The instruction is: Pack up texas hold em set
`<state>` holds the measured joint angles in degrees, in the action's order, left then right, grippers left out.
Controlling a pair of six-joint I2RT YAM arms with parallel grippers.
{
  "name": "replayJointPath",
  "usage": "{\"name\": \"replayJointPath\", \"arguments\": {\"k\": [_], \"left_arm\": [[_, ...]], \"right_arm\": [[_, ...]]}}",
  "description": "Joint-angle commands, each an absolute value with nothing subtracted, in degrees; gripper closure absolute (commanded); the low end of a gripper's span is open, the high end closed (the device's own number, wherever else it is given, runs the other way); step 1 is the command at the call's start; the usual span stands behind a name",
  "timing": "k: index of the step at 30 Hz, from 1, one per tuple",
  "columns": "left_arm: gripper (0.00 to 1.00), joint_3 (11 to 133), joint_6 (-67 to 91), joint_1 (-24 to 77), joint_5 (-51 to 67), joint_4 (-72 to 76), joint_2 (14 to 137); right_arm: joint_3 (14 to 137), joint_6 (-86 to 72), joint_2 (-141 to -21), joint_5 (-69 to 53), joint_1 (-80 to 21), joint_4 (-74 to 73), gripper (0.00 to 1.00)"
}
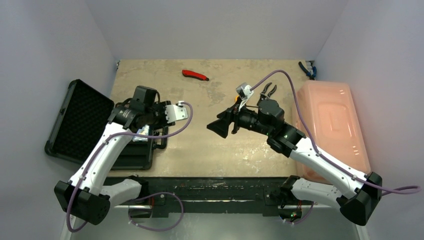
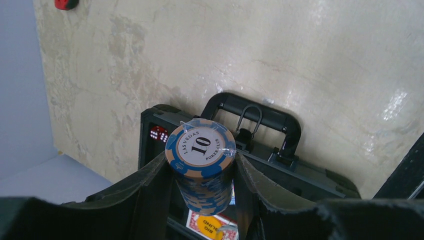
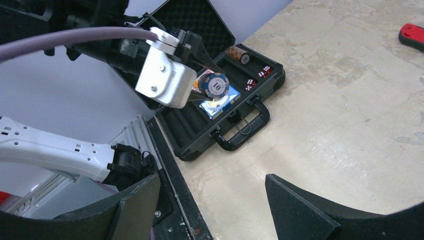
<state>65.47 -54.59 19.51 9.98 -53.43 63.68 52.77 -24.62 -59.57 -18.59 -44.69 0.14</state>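
The black case [image 1: 80, 120] lies open at the table's left edge, lid folded back, handle [image 3: 245, 130] facing the table's middle. My left gripper [image 2: 200, 165] hovers over the case's base, shut on a blue-and-tan chip roll [image 2: 202, 160] marked "10" and wrapped in clear film, also visible in the right wrist view [image 3: 216, 86]. Below it in the case lie a card deck [image 3: 220, 106] and a yellow "big blind" disc [image 2: 210, 225]. A brown chip roll [image 3: 240, 54] and red dice [image 3: 257, 77] sit in the case's far slots. My right gripper [image 1: 220, 127] hangs open and empty over the table's middle.
A red-handled tool [image 1: 195, 75] lies at the back of the table. Black pliers [image 1: 268, 91] sit behind the right arm, and blue-handled pliers [image 1: 306, 69] are in the far right corner. A translucent pink bin [image 1: 330, 125] takes up the right side.
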Motion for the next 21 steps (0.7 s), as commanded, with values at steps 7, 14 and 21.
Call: {"name": "replayJointPath", "arguments": {"k": [7,14,21], "left_arm": [[1.0,78.1,-68.8,14.5,7.7,-59.4,73.8],[1.0,80.4,-74.4,10.0,8.7,-61.4,79.6],[1.0,80.0,-77.4,5.6,8.3,-58.5,85.0]], "right_arm": [[51.2,-22.1,-56.6,-16.7,-45.0,0.1,0.19],[51.7,-20.9,-56.4,-16.9,-45.0,-2.5,0.19],[52.6,-19.1,-56.9,-19.3,-45.0,-5.9,0.19]]}}
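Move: The blue-and-orange chip stack already held in the left fingers is bound for the case's far-left slot, roughly 8 cm ahead, 13 cm left and 14 cm below. The brown chip stack lies in the slot some 4 cm beyond that place. The nearer dice pair is about 8 cm right of the slot, level with it; the blue card pack sits roughly 2 cm ahead and 9 cm left of the hand. From the right hand the slot is some 14 cm ahead, 45 cm left, 24 cm below. The chip stack, still pinched in the left fingers, is carried left about 6.5 cm and forward about 6 cm, from above the case's handle side in over the open tray, towards the far slots. Nearly level at first, the hand then sinks some 3 cm while the wrist tilts roughly 15 degrees so the fingers point more steeply down; the grip doesn't change. ##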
